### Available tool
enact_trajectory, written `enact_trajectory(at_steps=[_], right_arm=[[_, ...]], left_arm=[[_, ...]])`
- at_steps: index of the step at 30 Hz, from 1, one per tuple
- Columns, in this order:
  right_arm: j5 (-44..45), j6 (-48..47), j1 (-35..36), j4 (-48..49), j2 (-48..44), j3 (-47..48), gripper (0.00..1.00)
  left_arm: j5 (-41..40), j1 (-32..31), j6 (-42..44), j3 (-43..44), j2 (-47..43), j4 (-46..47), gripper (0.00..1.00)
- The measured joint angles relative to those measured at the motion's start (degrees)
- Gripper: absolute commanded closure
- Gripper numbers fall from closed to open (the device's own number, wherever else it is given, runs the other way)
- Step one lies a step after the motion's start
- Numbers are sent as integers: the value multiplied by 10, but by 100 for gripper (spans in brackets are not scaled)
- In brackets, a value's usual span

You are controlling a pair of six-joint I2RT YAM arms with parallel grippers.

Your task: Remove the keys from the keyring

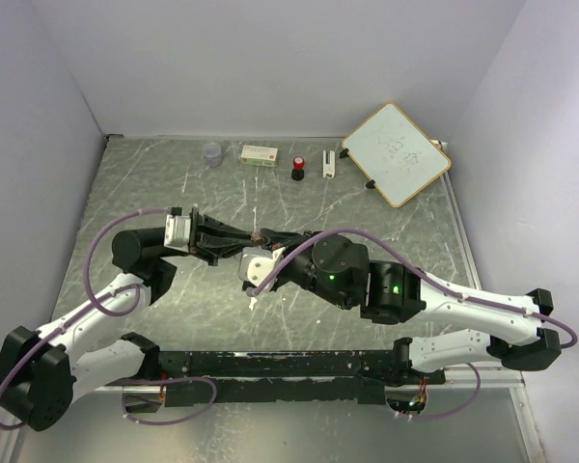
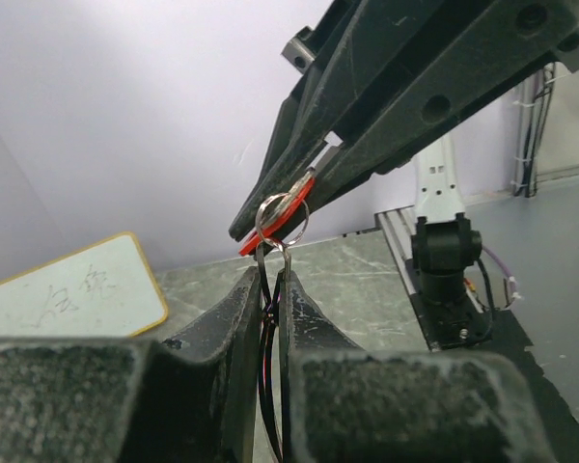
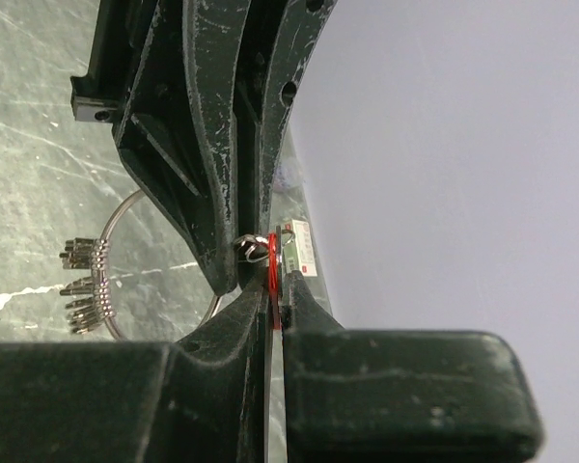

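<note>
Above the middle of the table my two grippers meet tip to tip. The left gripper is shut on a thin wire loop of the keyring. The right gripper reaches in from the right and is shut on the flat red head of one of the keys. A small silver ring links the red key to the wire held in the left fingers. A larger silver loop carrying several small metal pieces hangs below, over the table.
Along the back edge stand a clear cup, a white box, a black knob with a red top and a small white piece. A framed whiteboard stands at the back right. Grey walls close in on three sides.
</note>
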Motion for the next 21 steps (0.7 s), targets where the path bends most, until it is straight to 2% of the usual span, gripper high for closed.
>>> enact_trajectory(at_steps=[6, 10, 21], right_arm=[[35, -15, -2, -3, 1, 1, 100], [59, -29, -5, -4, 9, 8, 100], [76, -21, -13, -17, 28, 12, 100]], left_arm=[[-35, -5, 102, 46, -20, -164, 93], [-58, -8, 140, 73, -12, -238, 93], [-82, -9, 160, 93, 9, -290, 93]])
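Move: The red key, already pinched by the right hand, lies about 3 cm to the right of the left hand and 2 cm above, level with it fore and aft. The gripped part of the keyring lies some 3 cm to the right hand's left and 2 cm below, level fore and aft. The bunch of other keys hangs roughly 8 cm below the left hand and 1 cm to its right. Left hand, gripping the keyring, pulls about 5 cm forward; the right follows 2–3 cm, still pinching the red key. ##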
